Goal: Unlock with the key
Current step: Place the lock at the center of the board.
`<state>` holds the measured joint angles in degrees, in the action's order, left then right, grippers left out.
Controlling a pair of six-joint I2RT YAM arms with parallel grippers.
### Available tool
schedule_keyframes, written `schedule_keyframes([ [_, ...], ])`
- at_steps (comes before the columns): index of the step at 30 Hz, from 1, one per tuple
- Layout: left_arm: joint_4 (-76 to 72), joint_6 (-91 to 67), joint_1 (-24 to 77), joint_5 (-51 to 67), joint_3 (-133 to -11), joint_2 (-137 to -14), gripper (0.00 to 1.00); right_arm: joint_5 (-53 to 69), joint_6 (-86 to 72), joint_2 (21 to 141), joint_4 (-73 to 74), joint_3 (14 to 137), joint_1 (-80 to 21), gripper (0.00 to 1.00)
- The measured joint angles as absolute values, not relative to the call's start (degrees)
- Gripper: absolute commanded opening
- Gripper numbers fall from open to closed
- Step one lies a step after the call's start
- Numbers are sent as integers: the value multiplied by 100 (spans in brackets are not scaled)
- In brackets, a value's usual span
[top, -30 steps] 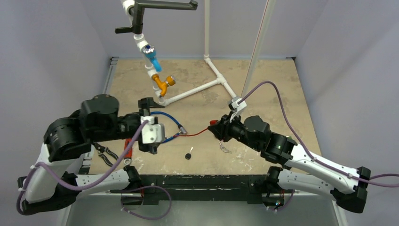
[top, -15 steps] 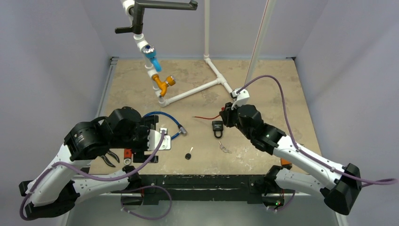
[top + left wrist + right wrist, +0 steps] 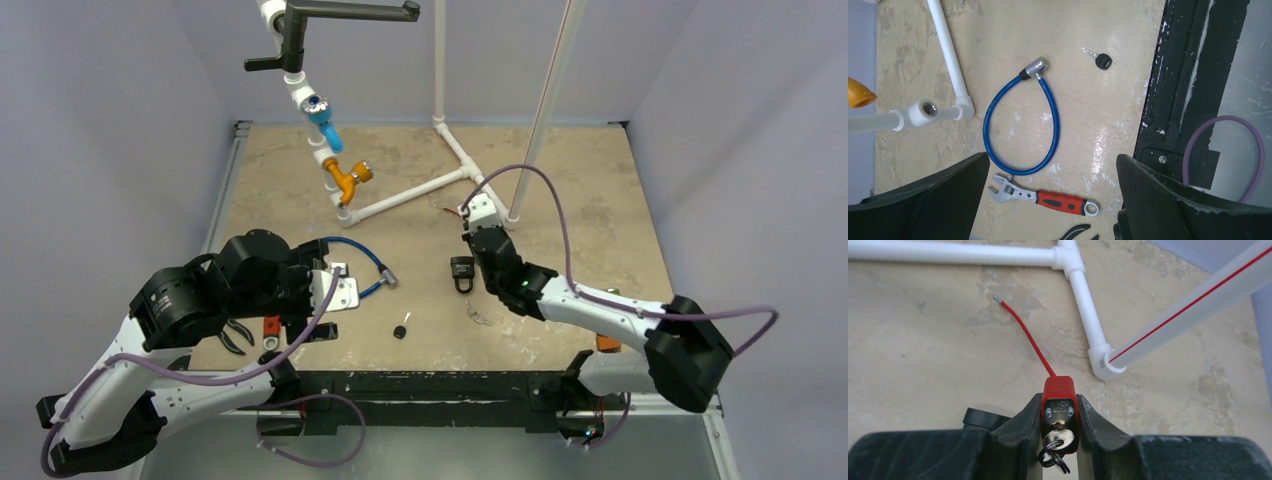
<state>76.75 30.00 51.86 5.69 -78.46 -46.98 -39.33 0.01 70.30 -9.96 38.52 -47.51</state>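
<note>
A red padlock [image 3: 1059, 390] sits between the fingers [image 3: 1020, 432] of my right gripper [image 3: 1059, 412], which is shut on its sides. A silver key [image 3: 1058, 440] with a split ring is in the keyhole on the face turned toward the camera. The lock's thin red cable [image 3: 1025, 335] trails loose over the table. From above, this gripper [image 3: 466, 214] hovers by the white pipe frame [image 3: 420, 190]. My left gripper [image 3: 1053, 157] is open, holds nothing, and hangs over a blue cable lock [image 3: 1020, 125]. A black-headed key [image 3: 401, 330] lies at the table's near middle.
A black padlock [image 3: 462, 270] and loose silver keys [image 3: 480, 316] lie below my right wrist. A red-handled wrench [image 3: 1060, 202] and pliers [image 3: 228, 335] lie at the near left. Orange [image 3: 347, 178] and blue [image 3: 322, 125] valves hang on the pipe at the back. The table's black front edge [image 3: 1178, 100] is near.
My right arm carried the red padlock back toward the pipe frame, and the black padlock now shows. My left arm dropped lower over the blue cable lock. Both grips are unchanged.
</note>
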Motion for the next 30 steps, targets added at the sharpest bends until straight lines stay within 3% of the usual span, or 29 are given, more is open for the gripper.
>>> schedule_keyframes([
  [7,7548,2906,5172,598,-7846,-4698,100,-4569,-30,8283,-495,3999,-5557,3],
  [14,7546,2810,4965,976,-7909,-4718,100,-4980,-585,8499,242,4195,-5813,13],
  [20,7520,2733,4685,1332,-7931,-4718,100,-4934,-1955,8676,1153,4991,-5745,16],
  [26,7513,2696,4611,1490,-7933,-4657,100,-4737,-3260,8586,1319,4362,-5638,21],
  [30,7513,2659,4560,1584,-7972,-4648,100,-4342,-3999,8409,1315,3837,-5382,33],
])
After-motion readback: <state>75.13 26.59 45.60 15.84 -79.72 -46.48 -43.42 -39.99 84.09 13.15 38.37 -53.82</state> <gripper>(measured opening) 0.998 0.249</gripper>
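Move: My right hand already grips the red lock. Its spot on the board lies about 14 cm below, 6 cm back and 1 cm to the right; the black padlock is some 6 cm left, 2 cm back and 15 cm down. The small keys lie roughly 10 cm back and 3 cm left, the white pipe corner 8 cm ahead and 4 cm right. From my left hand that spot is about 15 cm ahead, 30 cm right and 26 cm down. I lower the red lock about 13 cm with my right hand and draw it back some 6 cm, down to the board just right of the black padlock. Partway I ease up a little, swinging left, then sink again while swinging back right, tipping the fingers some 20 degrees further down and turning clockwise. The grip only begins to slacken at the very end. ##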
